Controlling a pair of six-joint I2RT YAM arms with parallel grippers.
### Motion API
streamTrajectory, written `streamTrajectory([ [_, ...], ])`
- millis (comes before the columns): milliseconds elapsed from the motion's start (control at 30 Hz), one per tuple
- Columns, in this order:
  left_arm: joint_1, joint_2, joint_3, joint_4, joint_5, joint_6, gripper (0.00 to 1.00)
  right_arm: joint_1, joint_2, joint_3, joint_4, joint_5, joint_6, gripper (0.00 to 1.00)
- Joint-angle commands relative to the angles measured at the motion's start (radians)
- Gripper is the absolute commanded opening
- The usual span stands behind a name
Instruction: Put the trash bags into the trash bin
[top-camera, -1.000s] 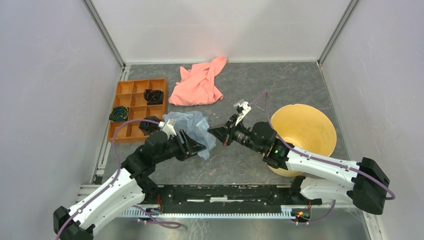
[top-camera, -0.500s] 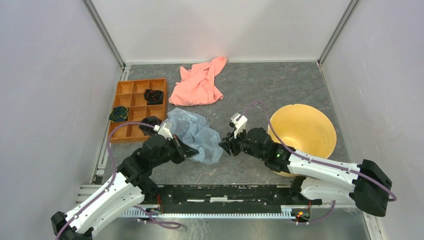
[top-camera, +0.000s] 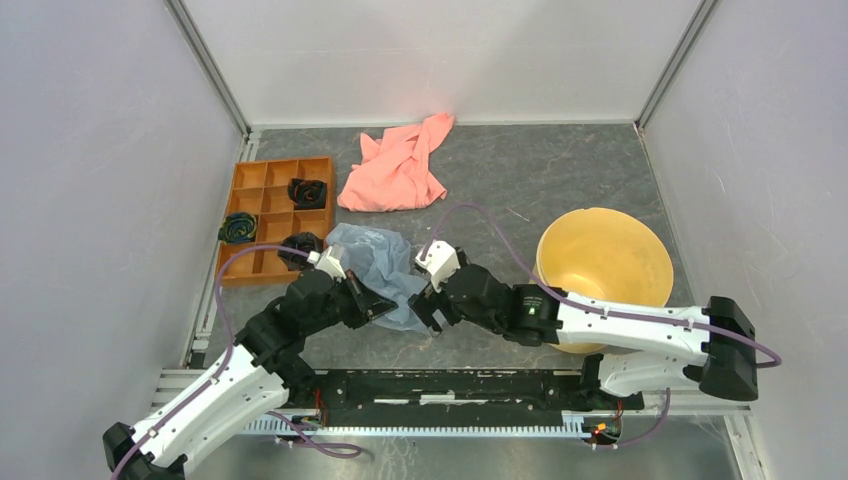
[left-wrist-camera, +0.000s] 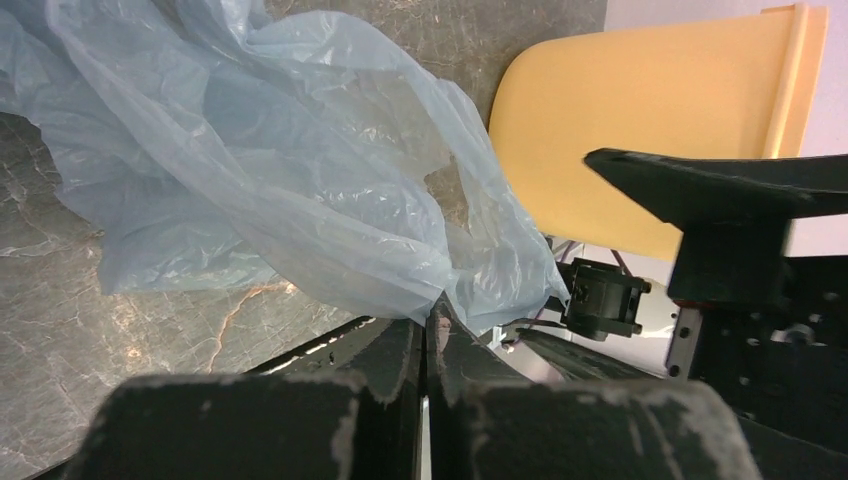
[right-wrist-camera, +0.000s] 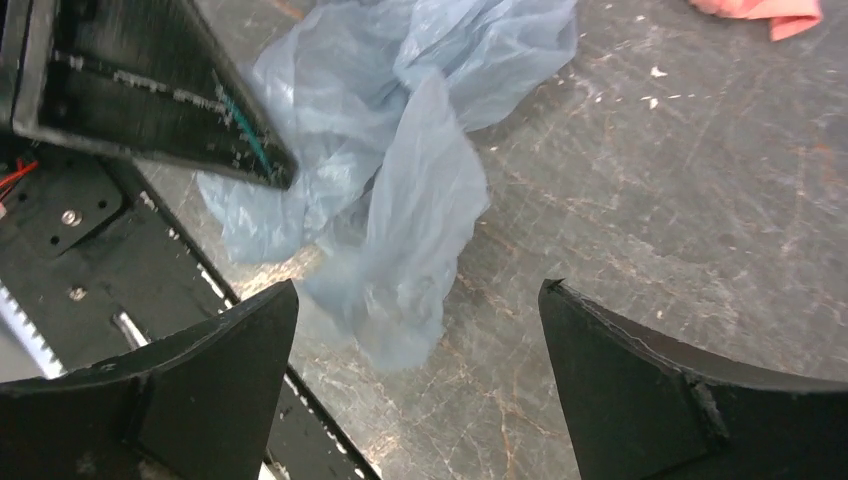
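The trash bag (top-camera: 385, 262) is a crinkly pale blue film lying on the table between the two arms. My left gripper (top-camera: 386, 306) is shut on its near edge; in the left wrist view the jaws (left-wrist-camera: 428, 322) pinch the film and the bag (left-wrist-camera: 270, 170) spreads beyond them. My right gripper (top-camera: 426, 310) is open and empty, right of the left one, and its fingers straddle the bag's near corner (right-wrist-camera: 400, 200) above the table. The cream trash bin (top-camera: 655, 262) stands upright at the right and also shows in the left wrist view (left-wrist-camera: 640, 130).
A salmon-pink cloth (top-camera: 395, 170) lies at the back centre. An orange compartmented tray (top-camera: 262, 205) with dark bundles stands at the left. A black rail (top-camera: 450, 385) runs along the near edge. Grey walls close in three sides.
My right gripper has swung left and nearer, from beside the bin to the bag's near corner. The bag has spread out, then bunched slightly. My left gripper keeps its hold.
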Motion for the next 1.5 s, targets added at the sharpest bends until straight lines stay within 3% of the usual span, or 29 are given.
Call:
streamTrajectory([
  [0, -0.003, -0.021, -0.017, 0.032, 0.000, 0.010, 0.02, 0.027, 0.047, 0.087, -0.112, 0.203, 0.050, 0.98],
  [200, -0.003, -0.043, -0.032, 0.023, -0.009, -0.003, 0.02, 0.058, 0.021, 0.096, -0.114, 0.174, 0.059, 0.98],
  [600, -0.003, -0.021, 0.001, -0.023, -0.037, 0.027, 0.02, 0.071, 0.187, 0.089, -0.010, 0.059, 0.083, 0.98],
  [800, -0.003, -0.005, -0.002, -0.014, -0.038, 0.027, 0.02, 0.092, 0.178, 0.077, 0.014, 0.048, 0.102, 0.98],
  [1033, -0.003, 0.015, 0.004, -0.005, -0.040, 0.036, 0.02, 0.163, 0.154, 0.069, -0.019, 0.188, 0.107, 0.98],
  [1200, -0.003, 0.028, 0.006, 0.002, -0.036, 0.042, 0.02, 0.148, 0.234, 0.080, 0.015, 0.354, 0.053, 0.98],
  [1267, -0.002, 0.029, 0.012, 0.001, -0.030, 0.045, 0.02, 0.135, 0.265, 0.090, 0.040, 0.386, 0.039, 0.90],
  [1400, -0.002, 0.018, 0.033, -0.024, -0.033, 0.055, 0.02, 0.123, 0.277, 0.116, 0.001, 0.468, 0.053, 0.29],
  [1467, -0.003, 0.027, 0.052, -0.027, -0.034, 0.080, 0.06, 0.124, 0.242, 0.113, -0.033, 0.524, 0.069, 0.14],
])
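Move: The trash bag's loose edge hangs just below the right hand's open fingers, some 5 cm down, about 1 cm ahead and 2 cm to the left. The left gripper, already pinching another part of the bag, is about 6 cm to the right hand's left and 1 cm back; the bag's slack body lies 6 cm ahead and 11 cm left, near the table. From the left hand, the loose edge is roughly 6 cm right and 2 cm ahead. Downward with the jaws wide, after a small wavering start, the right hand sinks about 5 cm around the bag's loose edge, easing left and back. It then swings forward roughly 5 cm while the wrist rolls left side down and turns clockwise, some 20 degrees in all, and the fingers close most of the way on the film. The left hand keeps its pinch and lowers about 2 cm. ##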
